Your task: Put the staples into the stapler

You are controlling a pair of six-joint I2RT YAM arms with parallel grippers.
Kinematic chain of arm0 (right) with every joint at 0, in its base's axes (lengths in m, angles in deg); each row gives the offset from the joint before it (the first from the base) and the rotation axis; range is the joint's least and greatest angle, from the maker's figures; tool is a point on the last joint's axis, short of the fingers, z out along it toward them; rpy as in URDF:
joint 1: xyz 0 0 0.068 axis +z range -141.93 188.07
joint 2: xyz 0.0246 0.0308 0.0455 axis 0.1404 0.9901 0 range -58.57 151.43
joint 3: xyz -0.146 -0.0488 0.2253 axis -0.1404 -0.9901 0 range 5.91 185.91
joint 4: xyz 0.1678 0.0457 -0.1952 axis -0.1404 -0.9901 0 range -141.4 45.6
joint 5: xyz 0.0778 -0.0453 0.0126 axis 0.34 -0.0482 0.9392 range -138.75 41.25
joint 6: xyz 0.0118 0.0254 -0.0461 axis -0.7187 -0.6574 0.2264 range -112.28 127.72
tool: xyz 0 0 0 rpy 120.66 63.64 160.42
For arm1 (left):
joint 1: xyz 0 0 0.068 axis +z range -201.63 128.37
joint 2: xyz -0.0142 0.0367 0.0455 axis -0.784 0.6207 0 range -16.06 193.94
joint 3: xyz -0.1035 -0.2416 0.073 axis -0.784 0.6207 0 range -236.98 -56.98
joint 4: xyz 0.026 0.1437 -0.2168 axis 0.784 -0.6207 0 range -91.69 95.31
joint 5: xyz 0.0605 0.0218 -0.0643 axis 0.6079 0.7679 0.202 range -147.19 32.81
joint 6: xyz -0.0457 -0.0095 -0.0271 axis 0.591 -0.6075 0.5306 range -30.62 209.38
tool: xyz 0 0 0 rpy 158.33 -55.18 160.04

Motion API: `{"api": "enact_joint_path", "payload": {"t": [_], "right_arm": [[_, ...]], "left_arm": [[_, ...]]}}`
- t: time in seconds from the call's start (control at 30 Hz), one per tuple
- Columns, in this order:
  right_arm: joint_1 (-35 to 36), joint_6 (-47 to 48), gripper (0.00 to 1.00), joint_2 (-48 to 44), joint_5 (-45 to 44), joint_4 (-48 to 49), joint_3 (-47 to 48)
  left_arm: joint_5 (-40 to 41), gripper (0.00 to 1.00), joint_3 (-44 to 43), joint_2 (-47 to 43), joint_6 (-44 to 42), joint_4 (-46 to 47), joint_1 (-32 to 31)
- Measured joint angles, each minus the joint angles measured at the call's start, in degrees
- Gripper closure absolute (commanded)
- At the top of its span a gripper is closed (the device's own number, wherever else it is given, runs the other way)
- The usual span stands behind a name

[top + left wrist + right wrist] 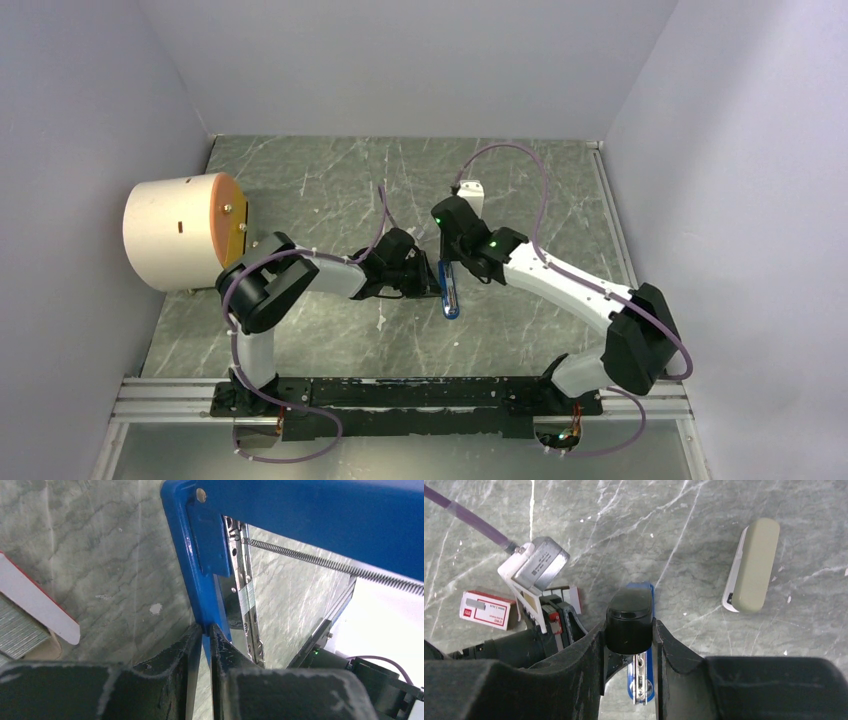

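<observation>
The blue stapler (450,293) rests on the middle of the table, hinged open. In the left wrist view its blue cover (310,510) runs across the top, with a spring stretched below it and the metal magazine channel (246,595) exposed. My left gripper (206,629) is shut on the stapler's thin blue edge. My right gripper (629,627) is shut on the stapler's black tip (628,615), and the blue base rests on the table below it. A grey ribbed block of staples (17,632) lies at the left edge of the left wrist view, beside a white flap.
A small red box with a white label (486,611) lies on the marble table left of the grippers. A pale beige bar (751,565) lies to the right. A large cream cylinder with an orange face (180,230) stands at the left wall.
</observation>
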Motion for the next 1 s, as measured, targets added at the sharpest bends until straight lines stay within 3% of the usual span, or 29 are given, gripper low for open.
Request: {"api": "enact_joint_path", "payload": {"t": [0.6, 1.0], "right_arm": [[5.8, -5.1, 0.86, -1.0, -0.3, -8.5, -4.1], [6.3, -9.0, 0.86, 0.0, 3.0, -8.0, -9.5]], "left_arm": [[0.3, 0.81, -0.2, 1.9, -0.1, 3.3, 0.7], [0.5, 0.8, -0.5, 2.8, -0.2, 4.6, 0.7]]}}
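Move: The right hand already pinches the black front tip of the stapler's raised lever. The middle of the stapler base lies about 6 cm back, 1 cm right and 13 cm below. The beige stapler is roughly 4 cm ahead and 11 cm right of that hand, and the open staple box some 1 cm back and 10 cm left, both about 13 cm down. The left hand is already closed on the base's side, with the base's middle about level with it, 1 cm to its right. Keeping its grip on the black tip, the right hand pulls the raised lever back towards the robot and then ever more steeply down over the base, some 8 cm back and 7 cm down in all, its fingers tipping about 15 degrees further downward and the hand easing slightly right late on. The left hand keeps its pinch on the side of the stapler base at table height and creeps about 1.5 cm forward with the base while the lever swings around its hinge at the far end. ##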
